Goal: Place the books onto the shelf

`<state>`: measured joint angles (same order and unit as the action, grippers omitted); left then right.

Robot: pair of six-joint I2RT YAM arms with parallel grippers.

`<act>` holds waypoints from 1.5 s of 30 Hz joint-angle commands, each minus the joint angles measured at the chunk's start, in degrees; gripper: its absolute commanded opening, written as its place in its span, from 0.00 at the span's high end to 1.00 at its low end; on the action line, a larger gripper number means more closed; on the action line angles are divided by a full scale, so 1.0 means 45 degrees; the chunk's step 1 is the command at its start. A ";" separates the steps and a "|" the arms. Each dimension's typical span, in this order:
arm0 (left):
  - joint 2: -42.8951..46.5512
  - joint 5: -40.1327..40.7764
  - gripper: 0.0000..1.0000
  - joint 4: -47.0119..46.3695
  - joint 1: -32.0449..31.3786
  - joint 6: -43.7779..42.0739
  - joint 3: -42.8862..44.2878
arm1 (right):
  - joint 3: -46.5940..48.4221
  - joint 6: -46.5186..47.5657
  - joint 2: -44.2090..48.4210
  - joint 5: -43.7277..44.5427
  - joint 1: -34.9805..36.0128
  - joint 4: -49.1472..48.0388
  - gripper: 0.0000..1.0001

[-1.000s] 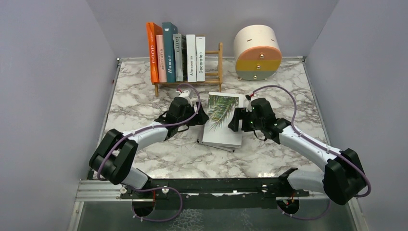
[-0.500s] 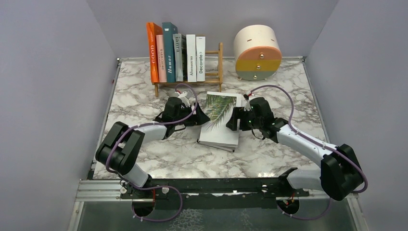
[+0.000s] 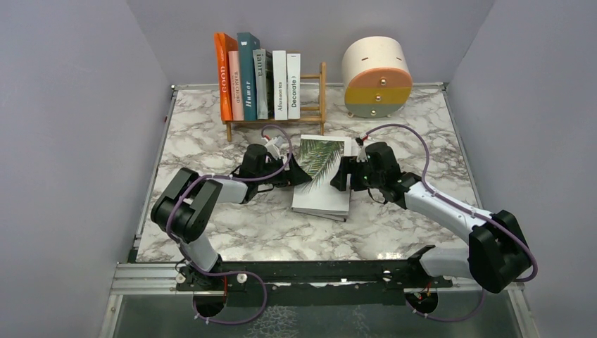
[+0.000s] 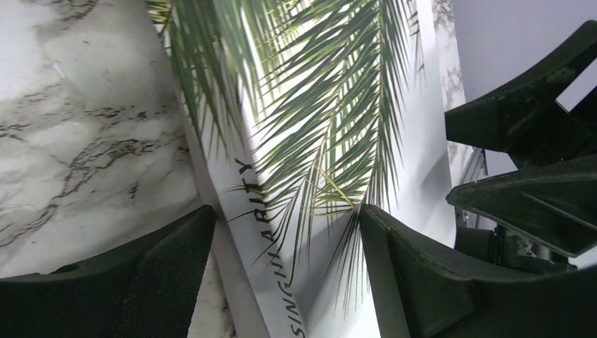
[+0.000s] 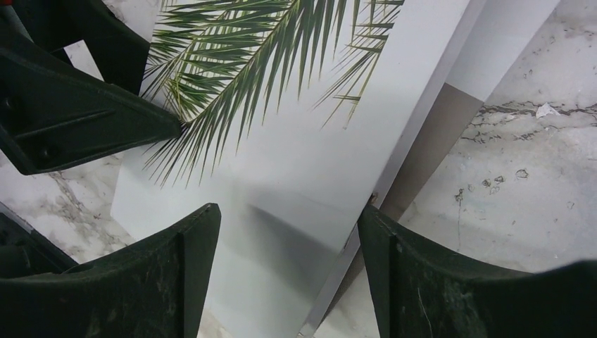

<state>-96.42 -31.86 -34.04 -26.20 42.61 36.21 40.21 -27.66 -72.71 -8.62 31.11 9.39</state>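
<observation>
The palm-leaf book (image 3: 321,158) lies flat mid-table on a white book (image 3: 320,203). My left gripper (image 3: 299,174) stands open at its left edge. In the left wrist view the gripper (image 4: 286,215) straddles the book's spine (image 4: 271,282), one finger over the marble, the other over the cover. My right gripper (image 3: 340,176) is open at the right edge. In the right wrist view it (image 5: 288,211) has one finger over the cover (image 5: 296,141) and one against the book's edge. Several books, among them orange (image 3: 223,77) and teal (image 3: 247,74), stand upright in the shelf (image 3: 322,88).
A round cream, yellow and orange drawer unit (image 3: 377,77) stands at the back right. The shelf has a gap between its last white book and the right rung end. Grey walls close in the marble table (image 3: 204,155) on three sides.
My left arm has folded in and its gripper has slid right onto the palm-leaf book's left edge. The book has turned slightly, squarer to the table. My right gripper edged left.
</observation>
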 commanded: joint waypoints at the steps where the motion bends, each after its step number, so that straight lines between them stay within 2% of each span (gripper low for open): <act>1: -0.0543 -0.1322 0.31 -0.0998 -0.0052 0.0395 -0.0005 | -0.0072 0.0310 0.0219 0.0362 -0.0020 -0.0201 0.30; 14: -0.1873 -0.1633 0.31 -0.2478 -0.1109 0.1349 0.0671 | -0.0438 0.0555 0.1055 0.1355 -0.0184 0.0370 0.30; 29: -0.1548 -0.2001 0.31 -0.5606 -0.1073 0.3025 -0.0467 | -0.1065 0.0457 0.0086 0.0629 -0.0254 -0.1035 0.30; 45: -0.0356 -0.1995 0.33 -0.5814 -0.1073 0.3445 -0.0463 | -0.1331 0.0637 0.0728 -0.0546 -0.0255 -0.2405 0.32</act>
<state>-102.15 -38.11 -54.06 -30.44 57.30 33.91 34.52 -25.65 -70.78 -6.72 29.52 2.48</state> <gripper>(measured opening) 0.678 0.688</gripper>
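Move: The palm-leaf book tops the stack between the hands: its middle lies about 4 cm right of the left hand and 2 cm lower, level ahead. From the right hand the same book's middle is some 4 cm left, 2 cm ahead and 3 cm below. The lower book lies directly beneath it, about 2 cm deeper. The shelf's free slot is roughly 20 cm ahead of the left hand and 1 cm right. Left fingers push the palm-leaf book's spine edge about 5 cm right and back, then rise; right hand shifts right, down. ##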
